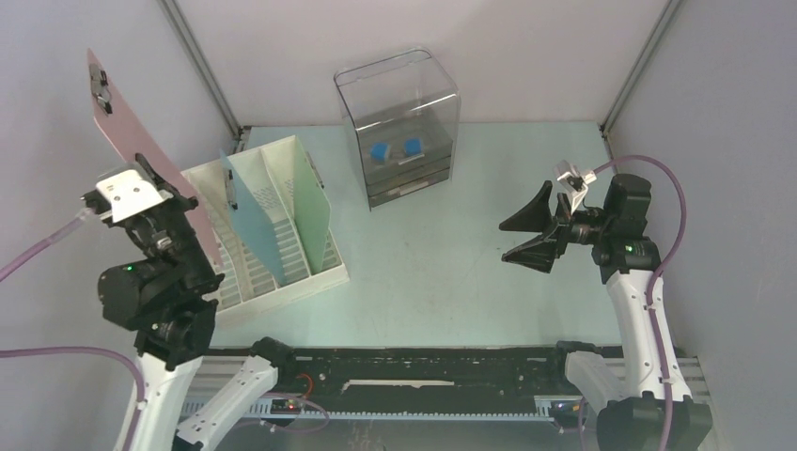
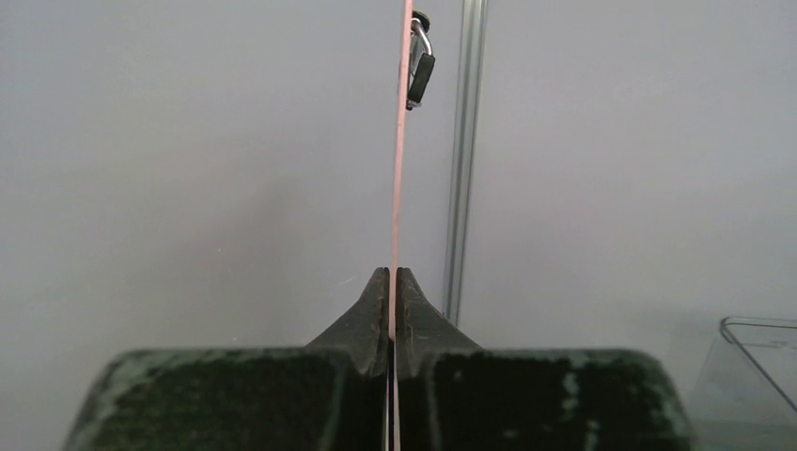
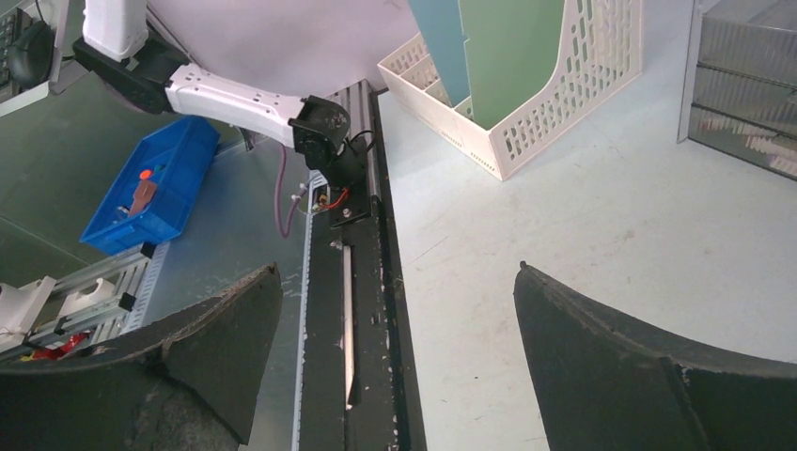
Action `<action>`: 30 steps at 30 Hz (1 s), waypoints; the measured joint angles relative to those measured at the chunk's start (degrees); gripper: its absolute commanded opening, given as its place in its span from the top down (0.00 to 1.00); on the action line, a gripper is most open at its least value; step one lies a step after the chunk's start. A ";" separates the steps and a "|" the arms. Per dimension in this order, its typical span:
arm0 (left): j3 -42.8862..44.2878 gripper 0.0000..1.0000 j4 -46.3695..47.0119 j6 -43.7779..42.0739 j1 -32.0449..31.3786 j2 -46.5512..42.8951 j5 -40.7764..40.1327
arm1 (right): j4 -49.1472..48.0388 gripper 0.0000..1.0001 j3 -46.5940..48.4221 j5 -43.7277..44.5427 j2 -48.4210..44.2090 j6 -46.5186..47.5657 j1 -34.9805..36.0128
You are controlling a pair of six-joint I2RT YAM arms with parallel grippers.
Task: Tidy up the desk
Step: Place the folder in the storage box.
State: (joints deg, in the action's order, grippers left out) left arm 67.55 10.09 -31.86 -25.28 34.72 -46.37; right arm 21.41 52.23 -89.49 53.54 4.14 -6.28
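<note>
The desk (image 1: 451, 272) is a pale mint-green top between grey walls. My left gripper (image 1: 177, 202) is raised at the left, above the white file rack (image 1: 282, 272), and is shut on the long side edge of a pink clipboard (image 1: 141, 141). In the left wrist view the board (image 2: 402, 141) stands edge-on between the closed fingers (image 2: 414, 301), with its metal clip (image 2: 419, 66) at the top. My right gripper (image 1: 506, 241) hovers over the right half of the desk, open and holding nothing; its wrist view shows it (image 3: 396, 270) above the front rail (image 3: 362, 310).
The rack holds a blue board (image 1: 249, 211) and a green board (image 1: 315, 202), both upright. A clear drawer box (image 1: 399, 122) with blue items (image 1: 381, 150) stands at the back centre. A black rail (image 1: 423, 366) runs along the front edge. A blue bin (image 3: 150, 183) sits off the desk.
</note>
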 measured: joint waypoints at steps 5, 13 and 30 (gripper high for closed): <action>-5.40 1.00 -2.32 8.31 10.91 0.31 6.99 | 0.11 0.00 0.00 0.00 0.00 0.00 -0.11; -18.32 1.00 -4.04 18.16 17.99 -2.54 17.99 | 0.17 0.00 0.00 0.00 0.15 -0.02 -0.11; -36.39 1.00 5.20 19.89 26.60 -7.37 27.17 | 0.22 0.00 0.00 0.00 0.55 0.00 -0.39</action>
State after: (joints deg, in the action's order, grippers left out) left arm 31.16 15.29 -11.97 1.32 27.35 -19.20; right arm 21.63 52.23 -89.49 54.08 4.14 -6.68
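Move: The left hand already holds the pink folder well above the storage box; the free slot for it lies roughly 10 cm ahead, level sideways and 42 cm below. From that hand the blue folder stands some 10 cm ahead and 6 cm right, the green folder about 12 cm ahead and 17 cm right, both some 38 cm down. From the right hand, the slot is about 52 cm left, 10 cm ahead and 21 cm below. Left hand, still pinching the pink folder, lowers it about 19 cm and 8 cm forward into the free slot. ##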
